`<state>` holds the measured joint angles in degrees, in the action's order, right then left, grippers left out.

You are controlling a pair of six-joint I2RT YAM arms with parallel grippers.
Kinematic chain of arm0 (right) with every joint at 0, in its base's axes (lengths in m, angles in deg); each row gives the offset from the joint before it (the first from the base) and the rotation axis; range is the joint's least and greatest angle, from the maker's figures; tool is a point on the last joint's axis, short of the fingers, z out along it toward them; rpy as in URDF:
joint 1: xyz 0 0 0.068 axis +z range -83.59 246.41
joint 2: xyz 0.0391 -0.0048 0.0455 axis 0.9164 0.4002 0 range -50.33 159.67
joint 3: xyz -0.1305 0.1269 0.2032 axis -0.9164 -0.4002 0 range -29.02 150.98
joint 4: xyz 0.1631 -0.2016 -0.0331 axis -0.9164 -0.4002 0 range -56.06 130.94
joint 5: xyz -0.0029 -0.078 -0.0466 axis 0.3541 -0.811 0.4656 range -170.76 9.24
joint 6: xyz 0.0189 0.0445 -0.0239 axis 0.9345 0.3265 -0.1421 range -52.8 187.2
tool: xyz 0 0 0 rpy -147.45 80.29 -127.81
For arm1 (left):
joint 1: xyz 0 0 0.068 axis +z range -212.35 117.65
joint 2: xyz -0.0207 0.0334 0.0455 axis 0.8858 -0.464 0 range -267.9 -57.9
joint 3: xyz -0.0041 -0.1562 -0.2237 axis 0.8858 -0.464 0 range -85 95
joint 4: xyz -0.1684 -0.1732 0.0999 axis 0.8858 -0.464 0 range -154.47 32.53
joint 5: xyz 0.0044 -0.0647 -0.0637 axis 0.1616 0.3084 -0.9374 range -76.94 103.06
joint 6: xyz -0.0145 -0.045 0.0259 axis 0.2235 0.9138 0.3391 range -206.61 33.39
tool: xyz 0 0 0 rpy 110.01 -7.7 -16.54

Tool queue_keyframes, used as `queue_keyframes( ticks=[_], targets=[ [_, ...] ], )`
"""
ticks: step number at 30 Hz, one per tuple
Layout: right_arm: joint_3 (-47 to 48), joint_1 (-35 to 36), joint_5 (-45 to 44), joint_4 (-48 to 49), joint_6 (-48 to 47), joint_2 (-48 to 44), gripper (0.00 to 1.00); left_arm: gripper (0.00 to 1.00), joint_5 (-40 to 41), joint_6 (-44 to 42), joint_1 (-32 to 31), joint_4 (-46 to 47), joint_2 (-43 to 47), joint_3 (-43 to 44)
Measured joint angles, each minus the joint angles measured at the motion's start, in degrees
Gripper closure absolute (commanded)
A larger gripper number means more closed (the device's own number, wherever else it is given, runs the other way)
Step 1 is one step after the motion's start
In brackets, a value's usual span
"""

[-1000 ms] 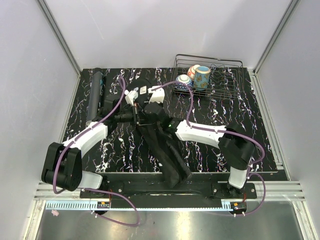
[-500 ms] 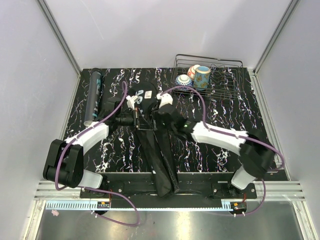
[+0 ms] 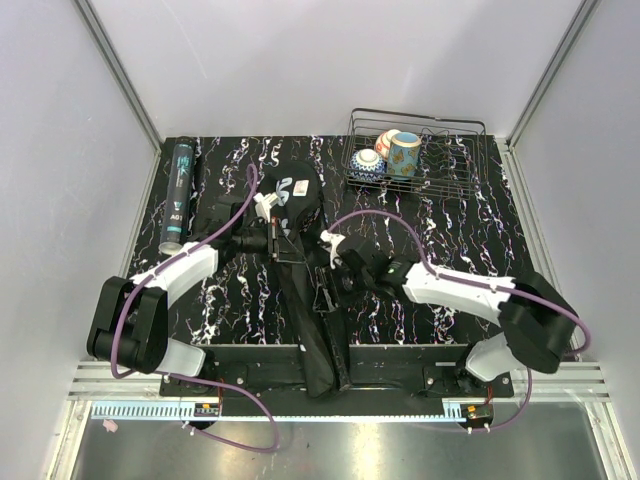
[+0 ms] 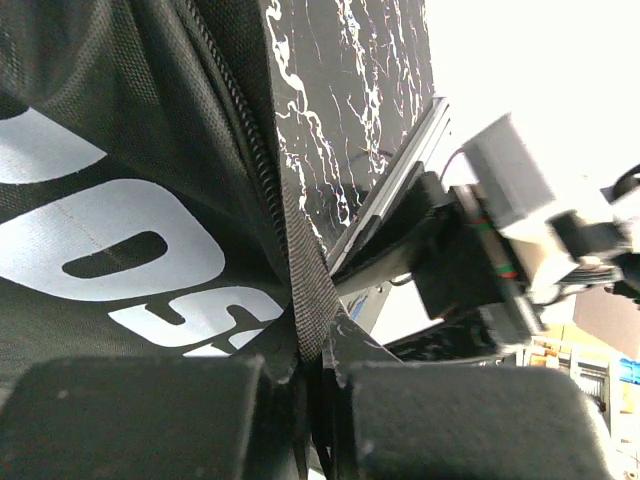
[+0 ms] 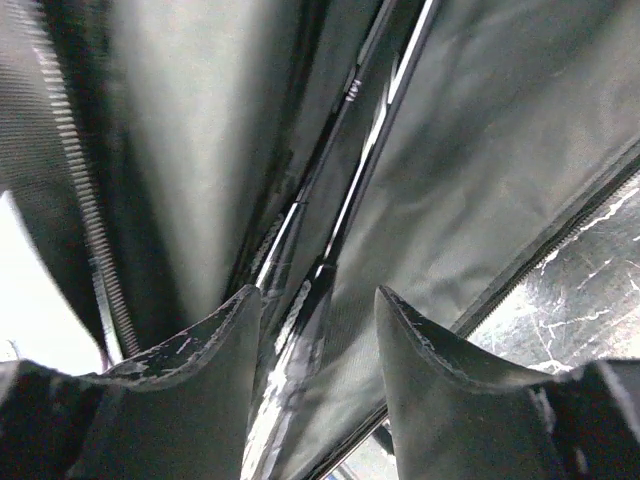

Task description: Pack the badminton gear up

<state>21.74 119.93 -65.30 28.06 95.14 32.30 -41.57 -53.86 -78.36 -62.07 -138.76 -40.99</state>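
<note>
The long black bag (image 3: 305, 300) lies lengthwise down the middle of the table, its white lettering (image 4: 100, 240) close to my left wrist camera. My left gripper (image 3: 274, 240) (image 4: 320, 365) is shut on the bag's strap beside the zipper (image 4: 262, 170). My right gripper (image 3: 335, 268) (image 5: 318, 300) hangs open over the bag's middle. Its fingertips (image 5: 245, 305) straddle the open slit without gripping. Inside the slit a thin glossy shaft (image 5: 350, 205) shows, seemingly the racket's. The dark tube with teal letters (image 3: 178, 195) lies at the far left.
A wire basket (image 3: 470, 160) with painted cups (image 3: 404, 152) stands at the back right. The table's metal rail (image 3: 400, 352) runs along the near edge, where the bag's end overhangs. White walls close in on both sides.
My right gripper has opened and drawn back from the bag's far end to its middle. The bag's near end has swung left and lies straighter. The left gripper has kept its hold.
</note>
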Motion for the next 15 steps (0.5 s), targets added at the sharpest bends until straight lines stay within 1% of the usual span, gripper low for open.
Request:
queue_keyframes(
  ticks=[3,5,6,7,8,9,10,13,15],
  targets=[
    [-0.6,0.0,2.0,2.1,0.8,3.8,0.5,1.0,0.0,-0.2,-0.2,0.0,0.0,0.0],
    [-0.9,0.0,3.8,4.5,1.3,6.3,0.6,1.0,0.0,-0.2,-0.4,0.0,0.0,0.0],
    [-0.9,0.0,4.3,5.5,1.5,7.2,0.66,1.0,0.0,-0.3,-0.5,0.0,0.0,0.0],
    [-0.9,0.0,5.2,7.0,1.9,8.3,0.81,1.0,0.0,-0.3,-0.6,0.0,0.0,0.0],
    [-0.9,0.0,5.6,8.8,2.6,9.2,0.86,1.0,0.0,-0.4,-0.7,0.0,0.0,0.0],
    [-1.0,0.0,5.7,9.5,2.9,9.6,0.95,1.0,0.0,-0.4,-0.8,0.0,0.0,0.0],
    [-1.2,0.0,4.9,10.0,5.7,9.8,1.0,1.0,0.0,-0.7,-0.8,0.0,0.0,0.0],
    [-3.4,-0.3,3.1,14.8,7.6,9.6,1.0,1.0,0.3,-1.3,-0.9,-0.2,0.0,0.0],
    [-4.1,0.2,-0.4,16.5,8.7,8.7,1.0,1.0,0.7,-1.5,-0.8,-0.3,0.0,0.1]
  ],
)
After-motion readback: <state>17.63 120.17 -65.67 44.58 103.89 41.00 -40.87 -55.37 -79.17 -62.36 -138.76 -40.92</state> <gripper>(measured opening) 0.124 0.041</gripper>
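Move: The racket shafts, where they run into their grips in the open bag, lie about 2 cm to the left of my right hand, level with it fore and aft, and some 4 cm below. The bag edge pinched in my left hand is roughly 8 cm ahead and 8 cm left of my right hand; the bag's narrow end lies about 20 cm back from my right hand. From my left hand, the shafts are some 9 cm back, 6 cm right and 8 cm down. I sink my open right hand about 4 cm into the bag and slide it some 3 cm left over the racket shafts, shutting the fingers from half open until they pinch the shafts just above the grips, then ease forward about 1.5 cm with a slight clockwise turn. My left hand stays put, still pinching the bag's edge to keep the mouth open. ##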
